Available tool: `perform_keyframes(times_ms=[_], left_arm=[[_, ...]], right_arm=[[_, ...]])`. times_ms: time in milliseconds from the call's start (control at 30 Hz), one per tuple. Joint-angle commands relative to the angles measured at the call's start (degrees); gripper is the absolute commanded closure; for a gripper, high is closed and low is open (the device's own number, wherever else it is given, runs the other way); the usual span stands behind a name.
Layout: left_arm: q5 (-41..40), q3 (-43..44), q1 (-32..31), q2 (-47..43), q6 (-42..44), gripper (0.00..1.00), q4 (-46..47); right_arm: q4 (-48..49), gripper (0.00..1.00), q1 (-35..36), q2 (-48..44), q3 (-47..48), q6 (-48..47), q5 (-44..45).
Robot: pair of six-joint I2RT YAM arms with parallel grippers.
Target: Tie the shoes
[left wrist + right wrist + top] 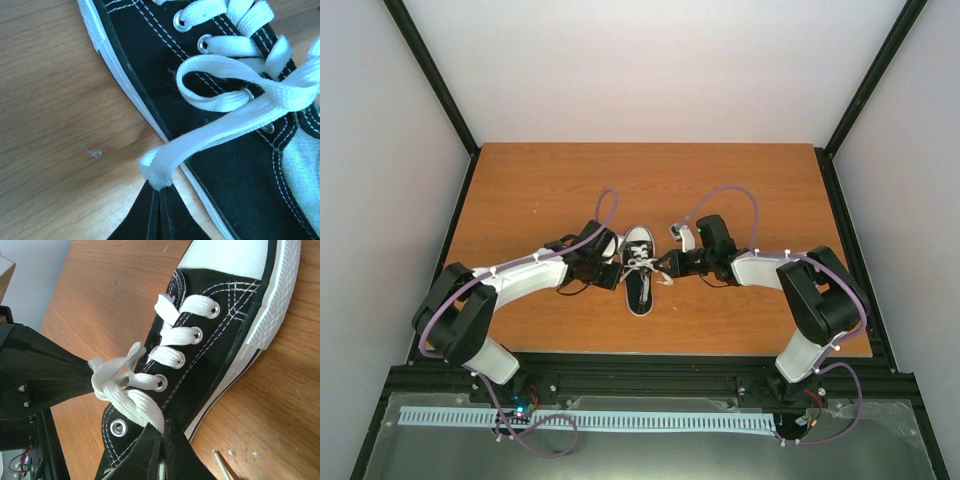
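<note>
A small black canvas shoe (638, 275) with a white toe cap (227, 255) lies mid-table, toe pointing away. My left gripper (160, 189) is at the shoe's left side, shut on a folded white lace (225, 125) that runs taut over the eyelets to a crossing. My right gripper (162, 426) is at the shoe's right side, shut on the other white lace strand (135, 407), which wraps round the first. Seen from above, the left gripper (617, 272) and the right gripper (665, 268) flank the shoe closely.
The wooden table (540, 190) is bounded by a black frame and pale walls. In the right wrist view the left arm's dark finger (50, 370) reaches in from the left. A thin white stick-like piece (222, 466) and small flecks lie on the wood near the right gripper.
</note>
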Motion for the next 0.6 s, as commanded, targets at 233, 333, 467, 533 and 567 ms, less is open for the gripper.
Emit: perform_keyframes(times_ms=[233, 333, 467, 533, 567], left_arm=[[0.2, -5.9, -0.1, -2.1, -4.7, 0.58, 14.2], [-0.3, -7.6, -0.1, -2.1, -5.4, 0.54, 15.4], [-3.3, -9.0, 0.1, -1.3, -6.8, 0.55, 18.5], [-5.1, -9.4, 0.3, -0.5, -8.0, 0.58, 20.0], [-5.7, -9.6, 0.3, -0.2, -8.3, 0.58, 21.0]], right_arm=[[-0.4, 0.96, -0.3, 0.0, -0.1, -0.9, 1.8], [-0.5, 0.96, -0.3, -0.1, -0.2, -1.1, 1.6], [-0.4, 0.96, -0.3, -0.5, -0.4, -1.1, 1.5], [-0.4, 0.96, -0.3, -0.8, -0.6, -1.2, 1.5], [-0.4, 0.96, -0.3, -1.0, -0.7, -1.2, 1.6]])
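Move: The white loop held in the left fingertips hangs over the shoe's left side. From that hand, the lace knot it comes from lies about 4 cm ahead, 4 cm to the right and 3 cm higher, with the shoe's toe cap some 10 cm ahead and 4 cm to the right. From the right hand the knot is 4 cm to the left and about level ahead, roughly 1 cm above. The left loop of the bow is let go: the left fingers, shut on its end, spread to a little under half open, while that hand barely travels, easing down about 1.5 cm and forward nearly 1 cm with a slight tilt of under ten degrees. The right hand stays put beside the knot and keeps its pinch on the other lace. ##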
